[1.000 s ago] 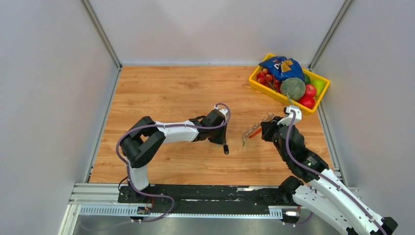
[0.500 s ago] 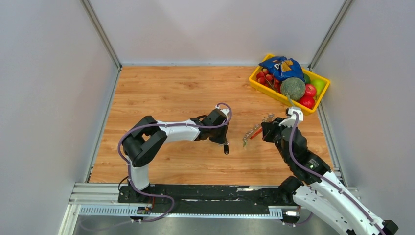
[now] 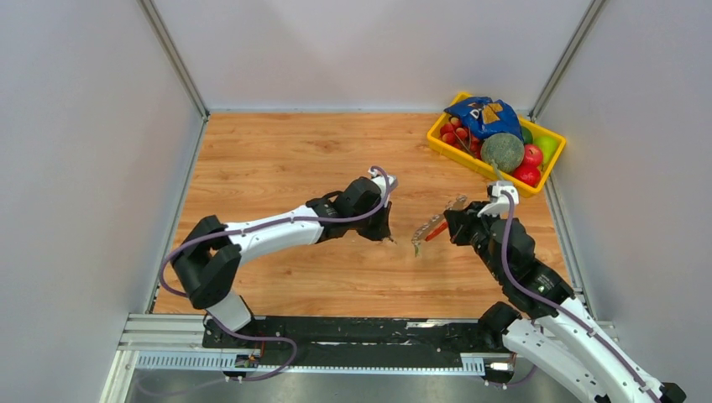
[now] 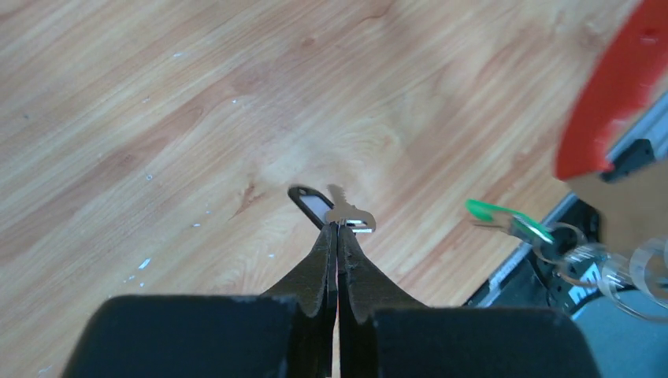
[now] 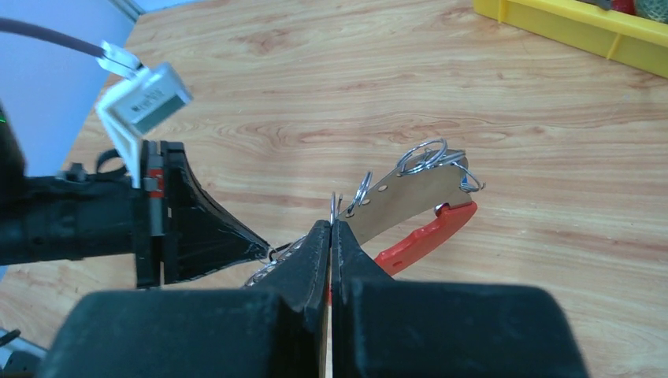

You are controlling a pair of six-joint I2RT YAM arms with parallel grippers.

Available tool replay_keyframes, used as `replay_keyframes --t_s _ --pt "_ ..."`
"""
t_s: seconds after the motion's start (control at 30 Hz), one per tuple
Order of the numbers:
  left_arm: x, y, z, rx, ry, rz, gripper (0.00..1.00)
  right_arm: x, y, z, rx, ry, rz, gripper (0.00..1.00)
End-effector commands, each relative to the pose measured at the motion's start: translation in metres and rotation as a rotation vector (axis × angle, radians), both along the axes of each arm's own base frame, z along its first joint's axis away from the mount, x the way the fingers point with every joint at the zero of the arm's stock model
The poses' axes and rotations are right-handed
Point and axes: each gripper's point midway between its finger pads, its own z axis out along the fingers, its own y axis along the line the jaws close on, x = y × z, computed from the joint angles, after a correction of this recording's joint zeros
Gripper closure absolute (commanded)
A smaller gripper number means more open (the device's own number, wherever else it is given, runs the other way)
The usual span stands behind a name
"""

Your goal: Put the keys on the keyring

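Observation:
My left gripper (image 4: 337, 226) is shut on the silver part of a small key (image 4: 349, 217); its black head (image 4: 310, 202) sticks out past the fingertips above the wood. In the top view this gripper (image 3: 388, 236) hangs near the table's middle. My right gripper (image 5: 331, 224) is shut on a thin silver ring of the keyring (image 5: 335, 206), held in the air. Its grey strap (image 5: 410, 197) with the red strip (image 5: 429, 236) points away from me. In the top view the strap (image 3: 431, 225) reaches toward the left gripper. The green tip (image 4: 504, 216) and silver rings (image 4: 583, 256) lie right of the key.
A yellow bin (image 3: 450, 154) with fruit and a blue bag stands at the back right corner, behind the right arm. Grey walls close in the wooden table (image 3: 285, 159) on three sides. The left fingers (image 5: 209, 236) show close beside the right gripper.
The left gripper has shut on the key that lay on the table and raised it. The left arm has stretched out, its elbow swinging left. The right arm barely moved.

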Motion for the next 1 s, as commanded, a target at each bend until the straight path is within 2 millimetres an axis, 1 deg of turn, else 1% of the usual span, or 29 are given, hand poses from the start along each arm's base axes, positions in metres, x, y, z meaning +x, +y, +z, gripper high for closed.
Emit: replay_keyframes --t_s 0.0,0.03,0.07,0.1,0.13,0.17,0.2,0.23,0.27,0.3,0.33,0.4,0.43,0.47,0.57,0.6,0.63,0.67,0.7,0.87,0.97 --pt "-0.007 0.007 0.042 0.008 -0.118 -0.080 1.00 -0.006 0.013 0.038 0.005 -0.080 0.109 1.00" --pt "-0.011 0.010 0.049 0.013 -0.129 -0.089 1.00 -0.008 0.015 0.042 -0.002 -0.087 0.130 1.00" --pt "-0.012 0.013 0.052 0.026 -0.149 -0.100 1.00 -0.011 0.017 0.047 -0.012 -0.097 0.152 1.00" --pt "-0.016 0.017 0.059 0.028 -0.165 -0.109 1.00 -0.013 0.019 0.052 -0.022 -0.105 0.179 1.00" --pt "-0.015 0.020 0.063 0.041 -0.190 -0.111 1.00 -0.017 0.022 0.056 -0.039 -0.113 0.212 1.00" --pt "-0.019 0.024 0.071 0.039 -0.209 -0.119 1.00 -0.019 0.026 0.060 -0.056 -0.120 0.248 1.00" --pt "-0.019 0.026 0.076 0.046 -0.234 -0.127 1.00 -0.021 0.027 0.061 -0.073 -0.116 0.269 1.00" --pt "-0.024 0.028 0.085 0.035 -0.252 -0.138 1.00 -0.022 0.030 0.063 -0.091 -0.111 0.290 1.00" --pt "-0.023 0.031 0.089 0.044 -0.280 -0.135 1.00 -0.024 0.034 0.064 -0.106 -0.106 0.322 1.00" --pt "-0.027 0.033 0.099 0.033 -0.303 -0.142 1.00 -0.026 0.037 0.066 -0.117 -0.103 0.350 1.00" --pt "-0.026 0.036 0.103 0.037 -0.324 -0.141 1.00 -0.027 0.039 0.070 -0.125 -0.108 0.368 1.00" --pt "-0.031 0.042 0.121 0.023 -0.371 -0.146 1.00 -0.037 0.050 0.075 -0.132 -0.117 0.461 1.00" --pt "-0.034 0.044 0.123 0.032 -0.384 -0.153 1.00 -0.040 0.053 0.078 -0.137 -0.121 0.490 1.00" --pt "-0.035 0.049 0.131 0.025 -0.405 -0.144 1.00 -0.044 0.057 0.080 -0.142 -0.123 0.531 1.00" --pt "-0.040 0.057 0.145 0.021 -0.446 -0.149 1.00 -0.054 0.066 0.085 -0.165 -0.123 0.626 1.00" --pt "-0.042 0.061 0.153 0.007 -0.464 -0.146 1.00 -0.059 0.069 0.087 -0.167 -0.127 0.664 1.00" --pt "-0.044 0.062 0.155 0.005 -0.479 -0.156 1.00 -0.064 0.072 0.090 -0.167 -0.129 0.700 1.00" --pt "-0.046 0.065 0.165 -0.019 -0.502 -0.154 1.00 -0.068 0.075 0.092 -0.171 -0.132 0.731 1.00" --pt "-0.047 0.066 0.167 -0.022 -0.516 -0.164 1.00 -0.072 0.077 0.092 -0.179 -0.132 0.763 1.00" --pt "-0.060 0.074 0.191 -0.083 -0.581 -0.198 1.00 -0.090 0.088 0.094 -0.185 -0.126 0.914 1.00" --pt "-0.070 0.075 0.201 -0.125 -0.594 -0.240 1.00 -0.098 0.096 0.096 -0.180 -0.137 0.996 1.00"
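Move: The keyring with its red grip is still held in the right fingers, its middle about 2 cm left, 1 cm back and 2 cm below that hand. From the left hand, which already holds the black key, it is some 11 cm right, 2 cm back and 10 cm up. The green key on the keyring's near end sits about 7 cm left, 5 cm back and 4 cm below the right hand; the black key is roughly 13 cm left, 1 cm ahead and 14 cm below that hand. The black key, already clear of the table and kept pinched, is carried up about 18 cm by the left hand, with a smaller drift left and back, the fingertips tipping up some 30 degrees. Meanwhile the keyring, kept gripped, goes back, left and up with the right hand, which swings counter-clockwise until its fingers point towards the left hand. ##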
